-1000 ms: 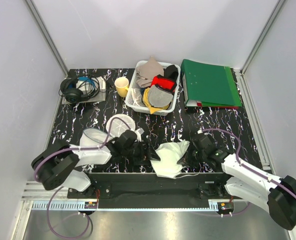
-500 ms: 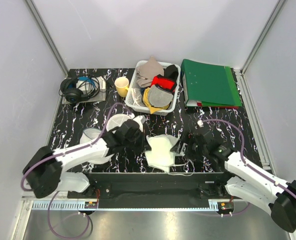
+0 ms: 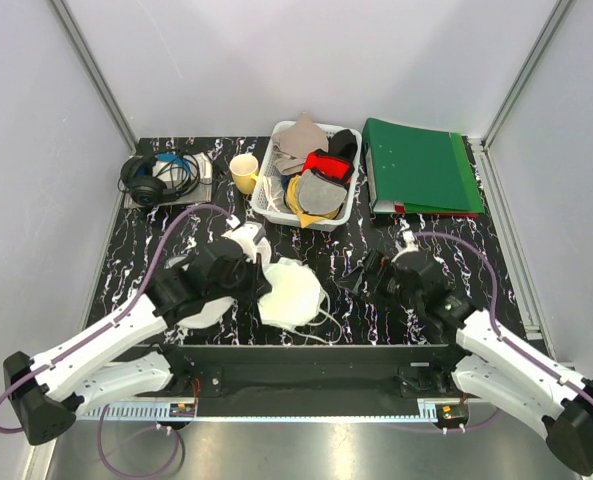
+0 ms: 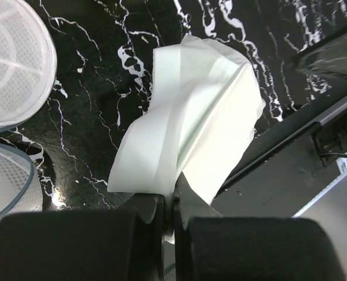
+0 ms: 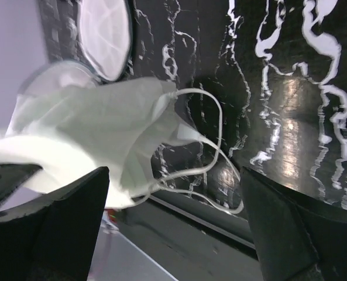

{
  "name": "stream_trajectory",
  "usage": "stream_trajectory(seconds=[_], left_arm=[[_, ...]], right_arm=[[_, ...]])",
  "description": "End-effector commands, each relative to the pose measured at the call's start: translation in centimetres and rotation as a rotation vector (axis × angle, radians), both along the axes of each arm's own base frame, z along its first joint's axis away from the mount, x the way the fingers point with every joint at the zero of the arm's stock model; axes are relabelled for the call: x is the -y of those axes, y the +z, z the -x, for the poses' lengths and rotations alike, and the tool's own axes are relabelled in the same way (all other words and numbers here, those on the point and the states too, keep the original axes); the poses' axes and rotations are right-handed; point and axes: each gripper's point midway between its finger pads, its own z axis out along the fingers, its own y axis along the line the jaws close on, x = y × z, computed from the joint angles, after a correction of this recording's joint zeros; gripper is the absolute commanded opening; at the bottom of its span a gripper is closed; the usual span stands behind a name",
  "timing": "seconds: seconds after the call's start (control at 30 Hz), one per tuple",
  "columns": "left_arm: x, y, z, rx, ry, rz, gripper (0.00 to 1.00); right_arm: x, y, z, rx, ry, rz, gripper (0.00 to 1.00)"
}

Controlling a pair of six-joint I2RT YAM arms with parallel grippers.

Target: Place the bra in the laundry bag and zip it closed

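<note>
The white bra (image 3: 292, 296) hangs crumpled from my left gripper (image 3: 263, 287), which is shut on its edge. In the left wrist view the bra (image 4: 191, 123) fans out from the closed jaws of the left gripper (image 4: 168, 205). The laundry bag (image 3: 244, 238) lies open in two round halves, mostly hidden under my left arm; the mesh halves of the laundry bag (image 4: 12, 70) lie to the left of the bra. My right gripper (image 3: 361, 281) stands open just right of the bra, holding nothing. From the right wrist, the bra (image 5: 97, 129) with its loose straps (image 5: 211, 152) hangs beyond the open right gripper (image 5: 174, 171).
A white lattice basket (image 3: 272, 196) of garments stands at the back centre, with a yellow cup (image 3: 243, 172) to its left. Headphones (image 3: 156, 178) lie at the back left and a green folder (image 3: 421, 178) at the back right. The table's front edge (image 3: 306, 348) runs just below the bra.
My left gripper shut on the bra and carried it left and back, toward the bag. My right gripper let go of the bra, opened wide and drew back from it.
</note>
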Motion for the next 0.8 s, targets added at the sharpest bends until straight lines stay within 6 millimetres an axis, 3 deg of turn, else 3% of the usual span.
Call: stream_trajectory(seconds=[0.0,0.13,0.17,0.3,0.37,0.43,0.53,0.63,0.67,0.7,0.77], left_arm=[[0.5,3.3,-0.4,0.033,0.017,0.067,0.00],[3.3,5.1,-0.1,-0.015,-0.052,0.159,0.00],[4.6,5.4,0.6,-0.052,-0.109,0.198,0.00],[8.7,8.9,0.9,-0.075,-0.228,0.384,0.00],[9.6,8.5,0.7,-0.101,-0.241,0.394,0.00],[9.8,7.6,0.3,-0.111,-0.229,0.377,0.00],[9.1,4.5,-0.4,-0.136,-0.177,0.298,0.00],[8.1,2.1,-0.7,-0.135,-0.152,0.241,0.00],[8.0,1.7,-0.5,-0.145,-0.159,0.238,0.00],[7.8,1.0,-0.2,-0.154,-0.170,0.230,0.00],[7.7,1.3,0.2,-0.145,-0.187,0.247,0.00]], right_arm=[[-1.4,0.6,-0.9,-0.081,-0.173,-0.343,1.00],[2.0,-0.8,-1.5,-0.091,-0.346,-0.205,1.00],[4.1,-0.7,-1.6,-0.070,-0.426,-0.136,1.00],[8.7,1.3,-1.5,0.010,-0.574,-0.018,1.00],[10.0,2.8,-1.4,0.062,-0.595,0.018,1.00],[10.3,3.5,-1.3,0.116,-0.542,0.081,1.00],[10.1,4.4,-1.2,0.146,-0.480,0.130,1.00],[8.0,5.1,-1.4,0.213,-0.304,0.167,1.00],[5.9,5.6,-1.4,0.239,-0.196,0.130,1.00],[5.1,5.6,-1.3,0.255,-0.141,0.129,0.99],[3.1,5.3,-1.4,0.281,-0.024,0.115,1.00]])
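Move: The bra hangs pinched in the left fingers, its middle about 8 cm right of that hand, 1 cm back and 5 cm below. The laundry bag lies some 17 cm left of the left hand and 4 cm back, its open lid about 5 cm left and 8 cm ahead, both around 14 cm lower. From the right hand the bra's middle is roughly 14 cm left, 5 cm back and 3 cm below. Still pinching the bra, the left hand carries it about 8 cm right, away from the laundry bag, rising some 4 cm and then sinking again as it tips down and rolls slightly. The right hand, wide open, first dips some 4 cm, then sweeps right about 8 cm and up 9, turning clockwise some 25 degrees before partly turning back and easing left and down a little. ##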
